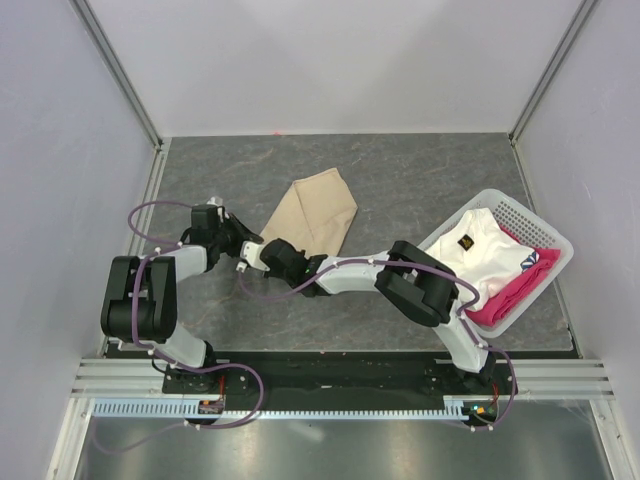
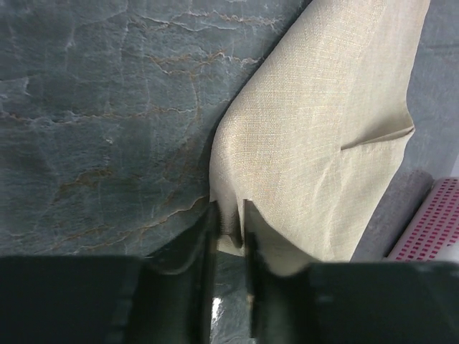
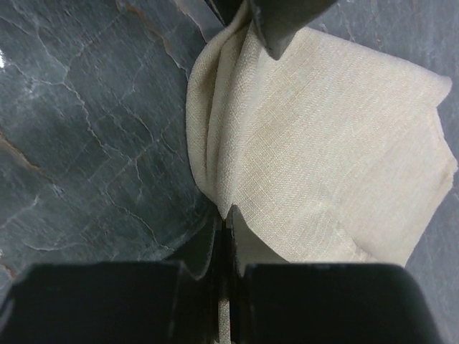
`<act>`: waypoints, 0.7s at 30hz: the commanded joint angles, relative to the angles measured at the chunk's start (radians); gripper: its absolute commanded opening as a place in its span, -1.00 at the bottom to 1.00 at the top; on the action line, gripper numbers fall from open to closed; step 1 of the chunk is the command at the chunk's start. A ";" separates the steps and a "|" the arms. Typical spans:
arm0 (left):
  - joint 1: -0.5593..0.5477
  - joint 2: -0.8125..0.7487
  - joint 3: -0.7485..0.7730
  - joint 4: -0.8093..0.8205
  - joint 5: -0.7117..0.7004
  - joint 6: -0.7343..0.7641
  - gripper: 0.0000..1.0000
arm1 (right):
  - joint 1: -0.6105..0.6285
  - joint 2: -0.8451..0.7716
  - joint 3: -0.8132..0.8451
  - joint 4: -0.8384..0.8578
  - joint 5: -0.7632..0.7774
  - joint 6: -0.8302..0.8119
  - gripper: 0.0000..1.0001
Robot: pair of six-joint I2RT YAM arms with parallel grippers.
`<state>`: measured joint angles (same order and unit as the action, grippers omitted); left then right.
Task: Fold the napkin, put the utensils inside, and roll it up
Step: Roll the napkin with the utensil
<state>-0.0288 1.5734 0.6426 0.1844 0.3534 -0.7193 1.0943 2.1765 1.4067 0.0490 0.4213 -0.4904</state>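
The beige napkin (image 1: 312,212) lies folded and rumpled on the dark table, its near-left corner lifted between both grippers. My left gripper (image 1: 256,246) is shut on a bunched fold of the napkin's edge, seen in the left wrist view (image 2: 229,223) with the napkin (image 2: 323,136) spreading away to the right. My right gripper (image 1: 274,248) is shut on the napkin's edge close by; in the right wrist view (image 3: 229,213) the napkin (image 3: 315,143) spreads ahead of it. The left gripper's fingers (image 3: 276,21) pinch the same edge farther along. The utensil is out of view.
A white slotted basket (image 1: 545,235) stands at the right, holding a white cloth (image 1: 475,245) and a pink-red cloth (image 1: 510,290). Its pink mesh corner shows in the left wrist view (image 2: 437,229). Grey walls enclose the table.
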 commanded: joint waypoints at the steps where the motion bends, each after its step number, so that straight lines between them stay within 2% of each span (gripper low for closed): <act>1: 0.027 -0.070 0.005 0.012 0.019 -0.019 -0.25 | -0.016 0.013 0.043 -0.139 -0.154 0.070 -1.00; 2: 0.027 -0.084 -0.001 0.006 0.010 -0.016 -0.06 | -0.022 0.005 0.046 -0.165 -0.206 0.097 -1.00; 5: 0.027 -0.148 -0.046 0.001 -0.036 -0.008 0.20 | -0.051 -0.029 0.061 -0.221 -0.306 0.160 -1.00; 8: 0.027 -0.208 -0.090 -0.006 -0.085 0.003 0.29 | -0.085 -0.056 0.080 -0.270 -0.449 0.209 -1.00; 12: 0.027 -0.295 -0.153 -0.003 -0.114 0.009 0.32 | -0.132 -0.086 0.084 -0.305 -0.631 0.256 -1.00; 16: 0.026 -0.391 -0.221 -0.022 -0.139 0.032 0.33 | -0.169 -0.089 0.093 -0.340 -0.748 0.292 -1.00; 21: 0.027 -0.499 -0.273 -0.037 -0.111 0.027 0.33 | -0.232 -0.066 0.126 -0.368 -0.939 0.361 -1.00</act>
<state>-0.0059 1.1507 0.4015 0.1478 0.2447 -0.7174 0.8967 2.1193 1.4849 -0.2405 -0.2699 -0.2188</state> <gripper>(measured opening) 0.664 0.046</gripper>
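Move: Both grippers already hold the napkin's rolled near-left edge, the left one at the napkin's left corner. From the right gripper that corner is about 5 cm ahead and 4 cm to the left, roughly 1 cm higher. The middle of the still unrolled napkin is some 12 cm ahead of the right gripper and 7 cm to its right, about 1 cm lower; from the left gripper it is about 7 cm ahead, 11 cm to the right and 2 cm lower. Keep the right gripper shut on the rolled edge and tip its fingers steeply down, some 40 degrees, while drawing it back about 3 cm level just over the table. Meanwhile, open the left gripper to let go of the corner, lift it about 3 cm, then bring it back some 5 cm and a little left, clear of the napkin. ##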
